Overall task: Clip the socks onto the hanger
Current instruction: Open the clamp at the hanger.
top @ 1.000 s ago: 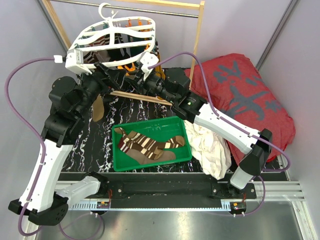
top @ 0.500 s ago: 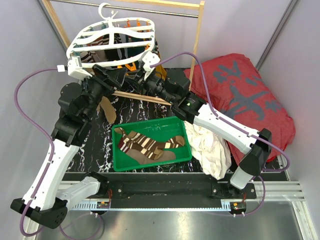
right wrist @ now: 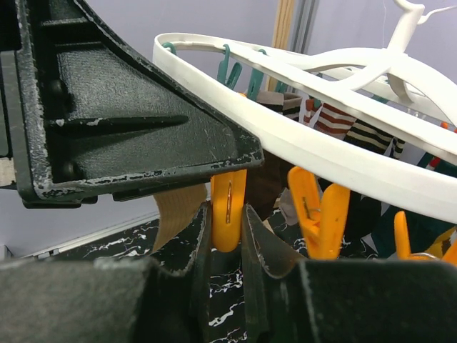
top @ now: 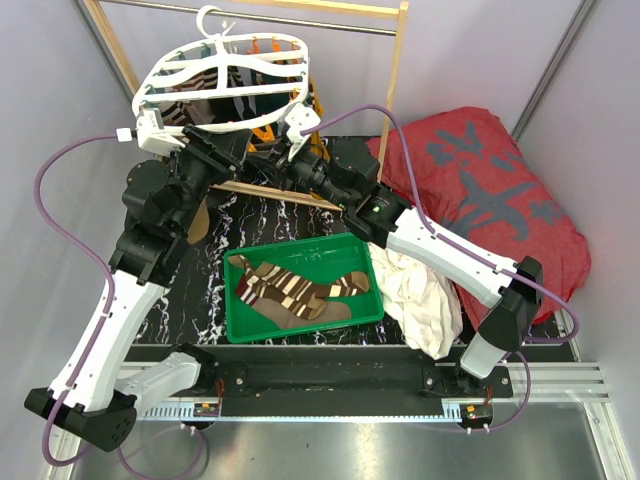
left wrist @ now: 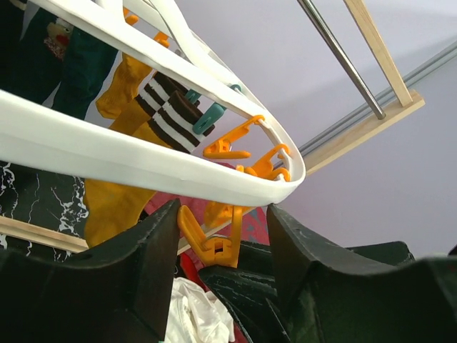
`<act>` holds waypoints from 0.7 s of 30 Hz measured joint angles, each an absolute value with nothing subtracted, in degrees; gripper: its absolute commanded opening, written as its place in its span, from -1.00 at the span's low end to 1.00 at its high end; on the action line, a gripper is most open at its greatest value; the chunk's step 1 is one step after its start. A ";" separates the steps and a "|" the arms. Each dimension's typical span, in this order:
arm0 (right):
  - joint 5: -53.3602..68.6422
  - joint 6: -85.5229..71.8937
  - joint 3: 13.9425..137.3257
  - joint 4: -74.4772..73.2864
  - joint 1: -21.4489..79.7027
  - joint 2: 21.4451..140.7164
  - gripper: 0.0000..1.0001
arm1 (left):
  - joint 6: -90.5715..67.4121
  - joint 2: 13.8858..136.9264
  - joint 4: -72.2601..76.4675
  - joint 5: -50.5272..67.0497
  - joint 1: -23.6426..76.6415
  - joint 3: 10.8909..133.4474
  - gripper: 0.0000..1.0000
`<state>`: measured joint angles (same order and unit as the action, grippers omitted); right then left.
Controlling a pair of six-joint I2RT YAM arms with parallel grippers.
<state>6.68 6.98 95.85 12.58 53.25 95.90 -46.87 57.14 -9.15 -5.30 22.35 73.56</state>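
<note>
The white hanger (top: 225, 85) hangs from the rod with several socks clipped to it, among them a striped one (left wrist: 168, 107) and a mustard one (left wrist: 114, 204). Both grippers meet under its near rim. My right gripper (right wrist: 226, 209) is shut on an orange clip (right wrist: 228, 189), its fingers pressing both sides. My left gripper (left wrist: 223, 214) is open around the orange clip (left wrist: 218, 239): its left finger touches the clip's lever and the right finger stands apart. A tan sock (right wrist: 175, 211) hangs just behind; what holds it is hidden. More striped socks (top: 295, 290) lie in the green tray (top: 300, 245).
The wooden rack (top: 395, 70) with its metal rod (left wrist: 343, 61) stands at the back. A big red cushion (top: 480, 190) lies at the right, with a white cloth (top: 420, 290) between it and the tray. Both arms crowd the space under the hanger.
My left arm has swung in under the hanger's rim and its jaws have narrowed around the clip. The tan sock has shifted left. The right gripper has held still.
</note>
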 measured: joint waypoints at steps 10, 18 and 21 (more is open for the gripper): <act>6.24 7.05 94.13 14.57 53.25 95.98 -0.93 | -45.06 57.30 -10.70 -6.94 22.24 73.63 -0.45; 5.02 7.31 92.62 15.05 53.39 96.03 -0.07 | -43.24 58.02 -11.11 -7.18 22.31 73.63 -0.77; 3.84 7.33 90.06 14.39 53.60 95.92 0.19 | -42.48 58.02 -10.90 -7.44 22.31 73.76 -0.86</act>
<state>3.84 7.33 90.06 14.39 53.60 95.92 -42.48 58.02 -10.90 -7.44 22.31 73.76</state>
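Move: The orange clamp stands between the left hand's open fingers, about 1 cm ahead of its hand point, neither left nor right, and 1 cm below. From that hand the hanger's near rim runs about 1 cm ahead, straight in line and 3 cm above, and a second orange clamp hangs about 5 cm ahead, 3 cm right, level in height. The right hand already holds the first clamp at its hand point. Left fingers sink slightly and squeeze the clamp's arms; then the right opens, lets go and drops about 4 cm. ##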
